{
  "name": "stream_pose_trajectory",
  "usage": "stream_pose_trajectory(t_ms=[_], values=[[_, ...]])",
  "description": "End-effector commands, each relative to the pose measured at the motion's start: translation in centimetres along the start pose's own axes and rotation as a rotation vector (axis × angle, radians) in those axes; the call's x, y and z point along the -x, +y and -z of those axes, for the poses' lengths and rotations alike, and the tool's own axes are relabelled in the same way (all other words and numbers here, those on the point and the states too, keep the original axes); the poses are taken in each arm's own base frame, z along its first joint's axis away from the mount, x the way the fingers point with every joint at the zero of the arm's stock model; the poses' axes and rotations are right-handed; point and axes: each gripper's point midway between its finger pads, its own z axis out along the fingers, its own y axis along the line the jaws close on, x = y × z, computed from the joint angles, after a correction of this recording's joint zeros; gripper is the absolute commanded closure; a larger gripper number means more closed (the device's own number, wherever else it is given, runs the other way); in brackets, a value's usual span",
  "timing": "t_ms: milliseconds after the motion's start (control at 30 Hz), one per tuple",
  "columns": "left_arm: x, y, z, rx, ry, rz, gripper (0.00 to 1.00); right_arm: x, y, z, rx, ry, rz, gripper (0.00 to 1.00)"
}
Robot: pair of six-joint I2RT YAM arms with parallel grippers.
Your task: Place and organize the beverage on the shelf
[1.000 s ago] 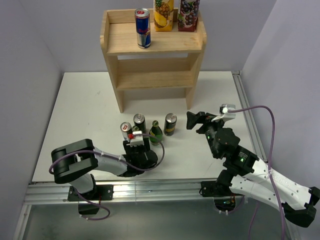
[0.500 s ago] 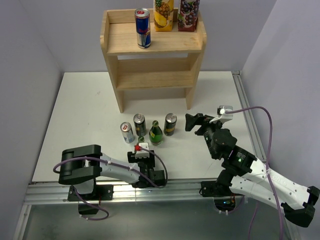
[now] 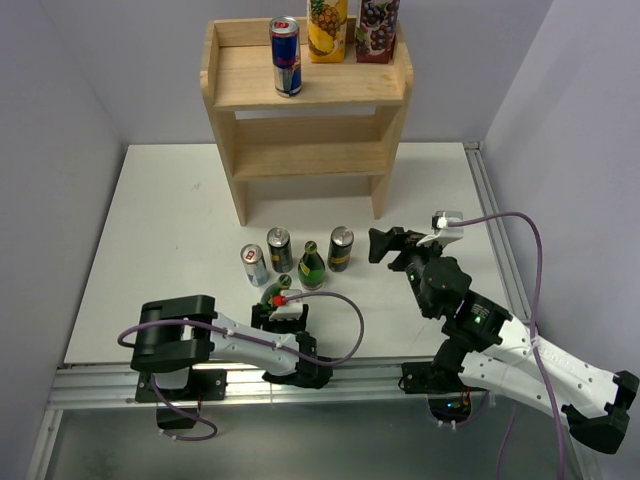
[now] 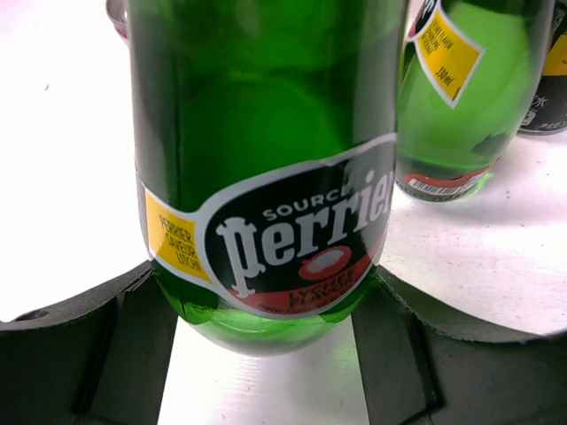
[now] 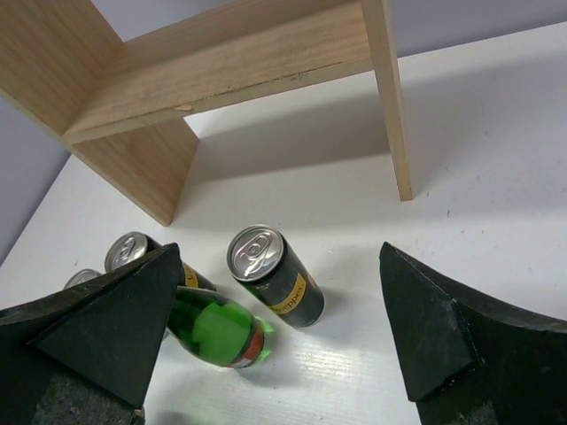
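Note:
The shelf [image 3: 305,95] stands at the back of the table, carrying a Red Bull can [image 3: 286,55] and two juice cartons [image 3: 328,25] on its top board. My left gripper [image 3: 280,305] is shut on a green Perrier bottle [image 4: 266,177], low on its body, and the bottle [image 3: 277,291] leans a little just in front of the other drinks. A second green bottle [image 3: 312,265] stands beside it. My right gripper [image 3: 385,245] hovers open and empty to the right of a black Schweppes can [image 5: 275,276], with the shelf [image 5: 221,62] beyond it.
Three cans stand in front of the shelf: a silver one [image 3: 254,265], a dark one [image 3: 279,248] and the black one [image 3: 341,248]. The shelf's lower board [image 3: 305,160] carries nothing. A metal rail [image 3: 300,380] runs along the near table edge.
My left gripper has drawn back toward the near edge with the green bottle, out of the group of drinks. The right gripper has barely moved and has stayed open.

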Motion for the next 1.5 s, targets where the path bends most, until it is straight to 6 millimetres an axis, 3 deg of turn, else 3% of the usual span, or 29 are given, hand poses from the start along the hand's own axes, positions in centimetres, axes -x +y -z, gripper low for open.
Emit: stream_pose_trajectory(t_ms=[0,100,333,500,700,900,1033,1133,1267,1300,1367,1400,1467], values=[[5.5,-1.2,0.7,-0.077,-0.125,0.235,1.0,0.0,0.3,-0.2,0.005,-0.013,-0.026,0.0],[7.3,-1.0,1.1,-0.093,-0.133,0.249,1.0,-0.1,0.3,-0.2,0.003,-0.013,-0.024,0.0],[15.0,0.3,2.2,-0.129,-0.205,0.33,1.0,-0.5,0.6,-0.5,0.008,-0.006,-0.025,0.0],[19.2,2.0,1.5,-0.073,-0.263,0.309,0.99,-0.5,1.0,-0.7,0.016,-0.005,-0.03,0.0],[22.0,3.6,0.1,0.021,-0.275,0.291,0.99,-0.6,1.3,-0.9,0.021,-0.002,-0.027,0.0],[23.9,3.3,-0.9,0.077,-0.25,0.289,1.0,0.0,3.0,-1.2,0.077,0.012,-0.03,0.0],[24.4,2.5,-1.3,0.098,-0.246,0.259,0.99,3.0,9.6,0.5,0.352,0.067,-0.161,0.0],[24.0,2.2,-1.8,0.11,-0.242,0.252,0.99,6.0,13.3,1.4,0.452,0.046,-0.304,0.0],[24.5,2.0,-2.1,0.123,-0.244,0.267,0.99,8.7,19.3,4.5,0.591,0.019,-0.394,0.0],[24.8,2.0,-2.0,0.123,-0.246,0.27,0.99,10.4,20.6,5.5,0.626,-0.005,-0.406,0.0],[25.2,2.2,-2.0,0.127,-0.25,0.27,1.0,10.8,22.6,6.2,0.64,-0.005,-0.405,0.0],[25.2,2.2,-2.0,0.127,-0.249,0.271,0.99,11.7,24.2,7.9,0.691,-0.005,-0.398,0.0],[25.1,2.3,-2.2,0.132,-0.247,0.274,0.99,11.3,26.4,8.8,0.726,-0.003,-0.4,0.0]])
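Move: The left hand already holds the green bottle; the shelf's lower board lies roughly 27 cm ahead, 8 cm right and 5 cm above. From that hand, the other green bottle is about 6 cm ahead and 8 cm right, the black can 11 cm straight ahead, the silver can 7 cm ahead and 6 cm left. From the right hand, the held bottle is some 24 cm left, 8 cm back, 19 cm below. Left raises the held bottle about 18 cm, forward towards the shelf; open right swings left, up and back. ##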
